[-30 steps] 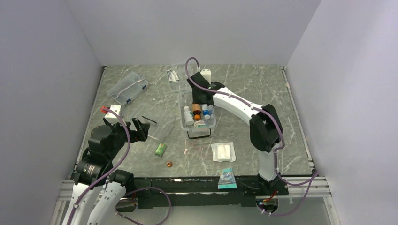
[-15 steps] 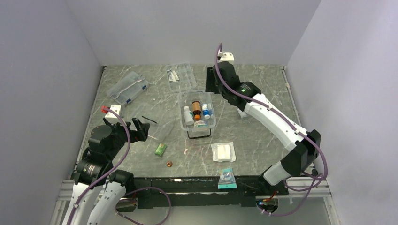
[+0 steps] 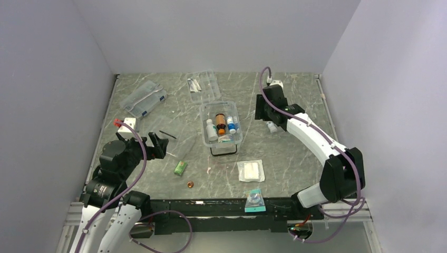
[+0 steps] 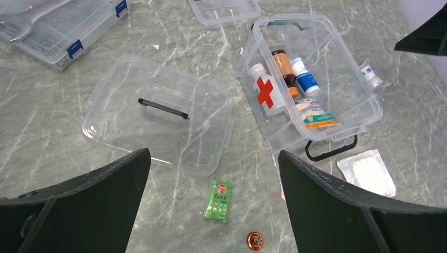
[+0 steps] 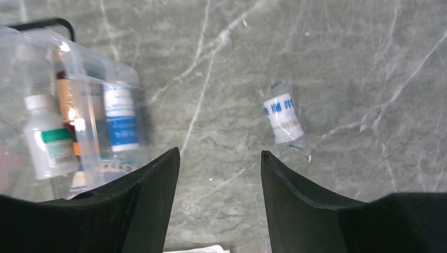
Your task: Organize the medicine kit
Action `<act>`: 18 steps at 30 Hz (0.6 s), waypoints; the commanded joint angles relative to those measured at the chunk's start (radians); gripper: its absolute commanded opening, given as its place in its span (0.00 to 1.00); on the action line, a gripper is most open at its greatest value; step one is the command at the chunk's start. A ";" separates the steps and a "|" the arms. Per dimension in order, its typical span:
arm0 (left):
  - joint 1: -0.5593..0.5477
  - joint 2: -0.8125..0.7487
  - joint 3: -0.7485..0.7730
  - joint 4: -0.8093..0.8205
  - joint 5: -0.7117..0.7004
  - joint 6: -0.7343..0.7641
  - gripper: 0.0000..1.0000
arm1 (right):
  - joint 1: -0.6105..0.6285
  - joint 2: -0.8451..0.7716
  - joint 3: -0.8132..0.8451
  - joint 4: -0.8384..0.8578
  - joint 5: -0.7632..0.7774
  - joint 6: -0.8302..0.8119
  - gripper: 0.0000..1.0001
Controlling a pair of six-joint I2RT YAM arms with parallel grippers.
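The medicine kit (image 3: 203,128) is a clear open tub in the middle of the table, with several bottles and a packet inside and a red cross (image 4: 265,91) on the white bottle. Its clear lid (image 4: 121,89) lies flat to the left with the dark handle up. My right gripper (image 3: 263,113) hangs open and empty just right of the tub (image 5: 79,63), near a small white wrapped roll (image 5: 283,118). My left gripper (image 4: 213,153) is wide open, holds nothing, and stands above a green sachet (image 4: 219,199).
A small red tin (image 4: 255,240) lies near the sachet. A gauze pack (image 3: 250,170) and a teal packet (image 3: 255,200) sit at the front. A flat clear case with blue labels (image 3: 143,99) and a small clear tray (image 3: 204,84) are at the back left.
My right arm has swung from above the tub out to its right side, ending over the white roll, and its jaws have widened a little. The left arm has not moved.
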 commanded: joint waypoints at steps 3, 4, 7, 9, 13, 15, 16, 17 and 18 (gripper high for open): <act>0.001 0.009 0.019 0.033 0.022 0.000 0.99 | -0.082 0.023 -0.080 0.115 -0.065 0.003 0.61; 0.001 0.010 0.019 0.032 0.024 0.000 0.99 | -0.099 0.035 -0.084 0.125 -0.072 0.004 0.61; 0.001 0.012 0.019 0.031 0.025 -0.001 0.99 | -0.140 0.070 -0.094 0.143 -0.095 0.001 0.61; 0.001 0.011 0.019 0.031 0.022 -0.001 0.99 | -0.158 0.090 -0.099 0.154 -0.104 -0.005 0.61; 0.001 0.011 0.019 0.033 0.024 -0.001 0.99 | -0.192 0.141 -0.098 0.166 -0.115 -0.020 0.61; 0.001 0.014 0.019 0.034 0.025 0.000 0.99 | -0.211 0.163 -0.095 0.166 -0.126 -0.021 0.61; 0.001 0.016 0.019 0.033 0.024 0.001 0.99 | -0.219 0.173 -0.097 0.172 -0.135 -0.021 0.61; 0.001 0.017 0.018 0.032 0.026 0.001 0.99 | -0.225 0.181 -0.100 0.179 -0.145 -0.020 0.62; 0.001 0.018 0.019 0.034 0.027 0.000 0.99 | -0.228 0.190 -0.100 0.183 -0.152 -0.019 0.62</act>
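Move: The small bandage roll lies about 7 cm to the right hand's right, some 3 cm ahead and 12 cm below. The open box, holding the bottles, is about 16 cm to that hand's left and 3 cm ahead; the blue-white tube in it is 12 cm left, 3 cm ahead. The gauze pad lies roughly 16 cm back and 2 cm left. From the idle left hand, the roll is about 43 cm right, 20 cm ahead and 20 cm below. Down and to the right, the empty right hand swings away from the box towards the bandage roll, sinking about 8 cm and going some 6 cm right, with a small reach forward late on. Its fingers tip down a little further and turn slightly clockwise, staying part-open; they come close over the roll without closing. ##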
